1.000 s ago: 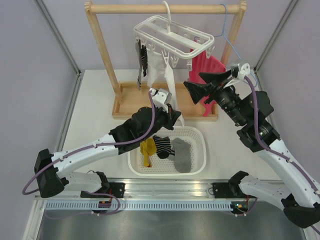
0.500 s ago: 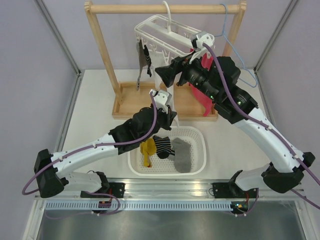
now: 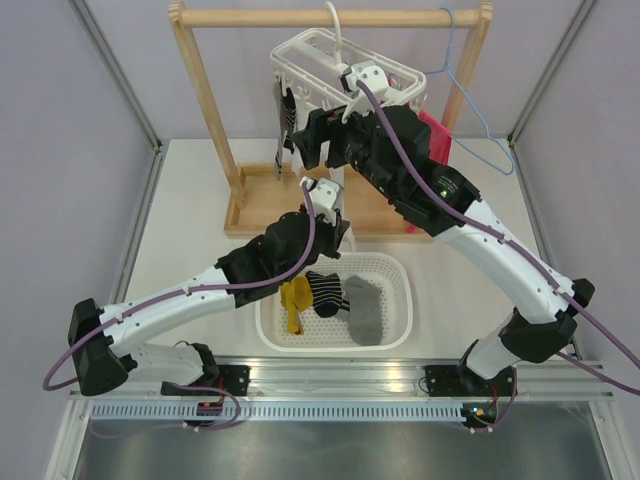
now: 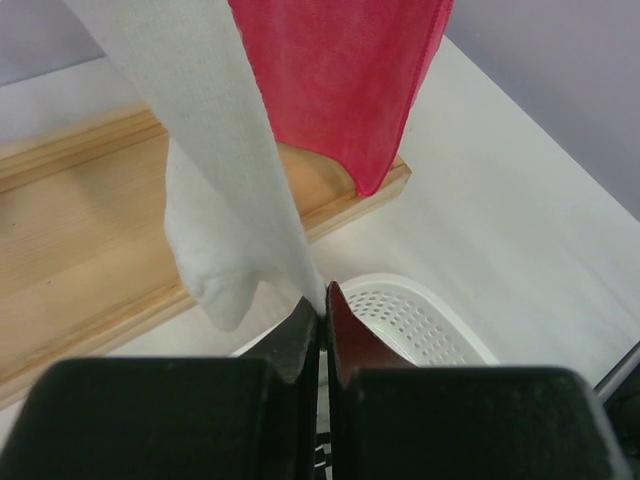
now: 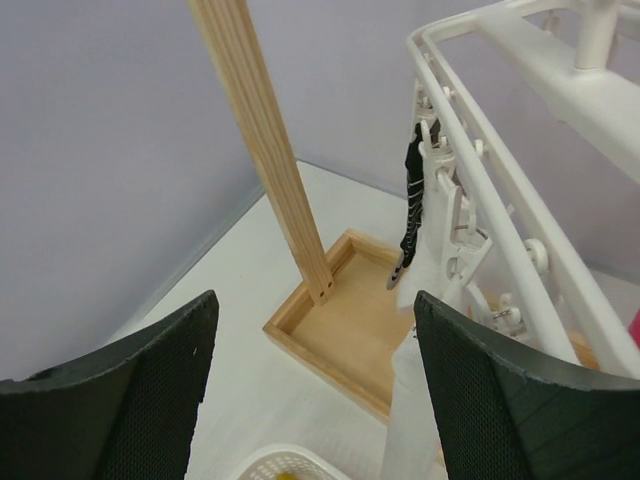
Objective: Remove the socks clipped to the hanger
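The white hanger (image 3: 395, 75) hangs by its hook from the wooden rail. A black-and-white striped sock (image 3: 289, 120) and a grey one (image 3: 277, 135) are clipped at its left end. A white sock (image 3: 338, 180) hangs below it, and my left gripper (image 3: 343, 230) is shut on its lower edge; in the left wrist view the gripper (image 4: 322, 300) pinches the white sock (image 4: 225, 190) at the fingertips. My right gripper (image 3: 308, 140) stands open in front of the hanger's left side. The right wrist view shows the hanger (image 5: 480, 170), striped sock (image 5: 411, 200) and white sock (image 5: 415, 410) ahead of the right gripper (image 5: 315, 330).
A white basket (image 3: 398, 270) below the rack holds a yellow sock (image 3: 293, 302), a striped sock (image 3: 325, 290) and a grey sock (image 3: 365, 308). A red towel (image 3: 435, 135) and blue wire hanger (image 3: 470, 100) hang at the right. The rack's wooden post (image 5: 265, 150) and base tray (image 3: 250, 205) stand close.
My right arm has swung left from the right side of the rack to the front of the hanger, jaws still open. The left gripper has kept its hold on the white sock.
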{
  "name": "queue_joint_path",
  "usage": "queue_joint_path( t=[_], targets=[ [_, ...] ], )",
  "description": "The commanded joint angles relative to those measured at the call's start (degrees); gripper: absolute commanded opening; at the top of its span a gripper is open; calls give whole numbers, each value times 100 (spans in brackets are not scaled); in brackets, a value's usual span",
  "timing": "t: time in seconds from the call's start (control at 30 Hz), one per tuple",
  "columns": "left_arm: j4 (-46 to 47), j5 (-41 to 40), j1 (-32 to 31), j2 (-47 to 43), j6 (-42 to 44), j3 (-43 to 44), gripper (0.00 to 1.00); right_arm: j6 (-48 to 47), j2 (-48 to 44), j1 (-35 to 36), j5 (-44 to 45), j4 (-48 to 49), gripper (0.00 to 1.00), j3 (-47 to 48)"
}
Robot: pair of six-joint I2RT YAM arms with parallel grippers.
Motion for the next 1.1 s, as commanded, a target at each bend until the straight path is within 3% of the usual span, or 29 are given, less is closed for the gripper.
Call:
queue_joint_path(
  t=[0.0,0.23,1.07],
  targets=[
    [-62,-140,-42,-109,270,166,2,-89,238,52,788,-344,83,607],
    [-71,-105,-42,-153,306,157,2,-107,801,96,1693,-714,84,1083],
    [-71,-61,-42,-205,367,148,2,-406,1250,78,2810,-767,86,1584]
  ],
)
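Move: With the right gripper, go for the clip that holds the white sock: roughly 10 cm ahead, 4 cm to the right and 2 cm below. The other white sock hangs about 6 cm farther out than that clip and 5 cm to its left; the black striped sock, about 10 cm farther out and 9 cm to its left, both some 6 cm lower. From the left hand, the clip lies about 13 cm ahead, 1 cm right and 17 cm up. Keep the left gripper shut on the lower end of the white sock and hold it in place. Bring the wide-open right gripper forward about 6 cm, first nearly level, then dipping some 3 cm, and ease it to the right towards the sock's clip under the hanger's near rail, swinging the fingers clockwise some 25 degrees to face the clip; don't close them yet. ##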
